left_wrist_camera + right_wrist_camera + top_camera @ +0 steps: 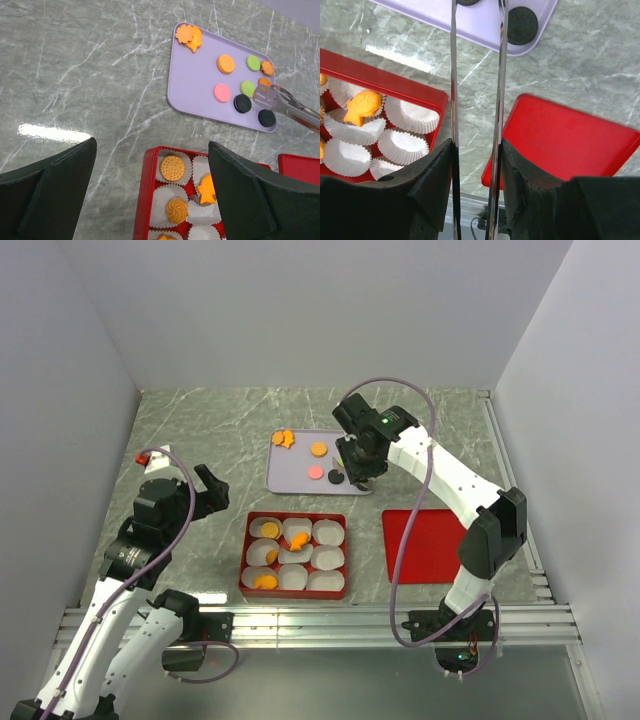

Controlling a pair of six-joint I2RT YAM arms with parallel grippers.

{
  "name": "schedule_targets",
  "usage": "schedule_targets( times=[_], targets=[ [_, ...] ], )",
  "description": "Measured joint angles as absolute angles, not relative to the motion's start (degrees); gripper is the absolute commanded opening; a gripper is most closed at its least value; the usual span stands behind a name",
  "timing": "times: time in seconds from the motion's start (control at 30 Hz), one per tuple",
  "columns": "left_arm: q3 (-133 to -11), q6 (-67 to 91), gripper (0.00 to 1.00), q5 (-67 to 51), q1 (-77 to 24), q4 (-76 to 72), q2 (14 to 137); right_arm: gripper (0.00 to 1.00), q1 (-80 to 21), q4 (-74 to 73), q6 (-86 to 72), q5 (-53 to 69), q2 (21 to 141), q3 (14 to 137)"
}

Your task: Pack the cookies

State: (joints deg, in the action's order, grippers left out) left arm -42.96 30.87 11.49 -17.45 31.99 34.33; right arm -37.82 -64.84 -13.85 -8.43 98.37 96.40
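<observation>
The cookies lie on a lavender tray [195,85]: orange shapes [189,36], a round orange one [225,63], green ones [247,88], a pink one [222,92] and black ones [242,103]. More orange cookies [172,168] sit in paper cups in the red box [145,200]. My right gripper [476,145] is shut on metal tongs [454,75], whose tips [262,96] are over the tray beside the green and black cookies. My left gripper [152,145] hangs open above the bare table to the left of the box, holding nothing.
A red lid [425,540] lies flat to the right of the box. Several white paper cups [402,145] in the box have nothing in them. Grey walls close in the marble table on three sides, and a metal rail [320,625] runs along the near edge.
</observation>
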Motion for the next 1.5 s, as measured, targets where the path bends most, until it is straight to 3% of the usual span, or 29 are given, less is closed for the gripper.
schedule_targets(
  times=[0.27,0.9,1.5],
  targets=[
    [-43.0,30.9,0.99,11.5,-17.5,32.0,34.4,0.52,-37.8,-64.9,-13.8,-7.5,99.7,96.0],
    [-43.0,30.9,0.99,11.9,-17.5,32.0,34.3,0.52,-37.8,-65.1,-13.8,-5.6,104.9,95.6],
    [-43.0,30.9,0.99,11.9,-17.5,32.0,34.5,0.37,-37.8,-65.4,-14.6,-5.5,106.3,96.4]
  ],
)
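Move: The right hand holds the tongs; the left of the two black cookies lies about 7 cm ahead, 4 cm to its left and 17 cm below. The other black cookie is about 7 cm to the right of it and 2 cm nearer; the green cookie stands 4 cm beyond and 2 cm right of it, the pink one 5 cm to its left and 1 cm farther. From the left hand the aimed-at cookie is about 14 cm ahead, 24 cm right, 21 cm below. Straight down goes the right hand, about 5 cm, tipping the tongs roughly 8 degrees so that the tips swing slightly back towards the robot as they come down around the left black cookie. The fingers ease open a little on the way, then squeeze the tongs narrower once low, and the tips pinch the cookie. ##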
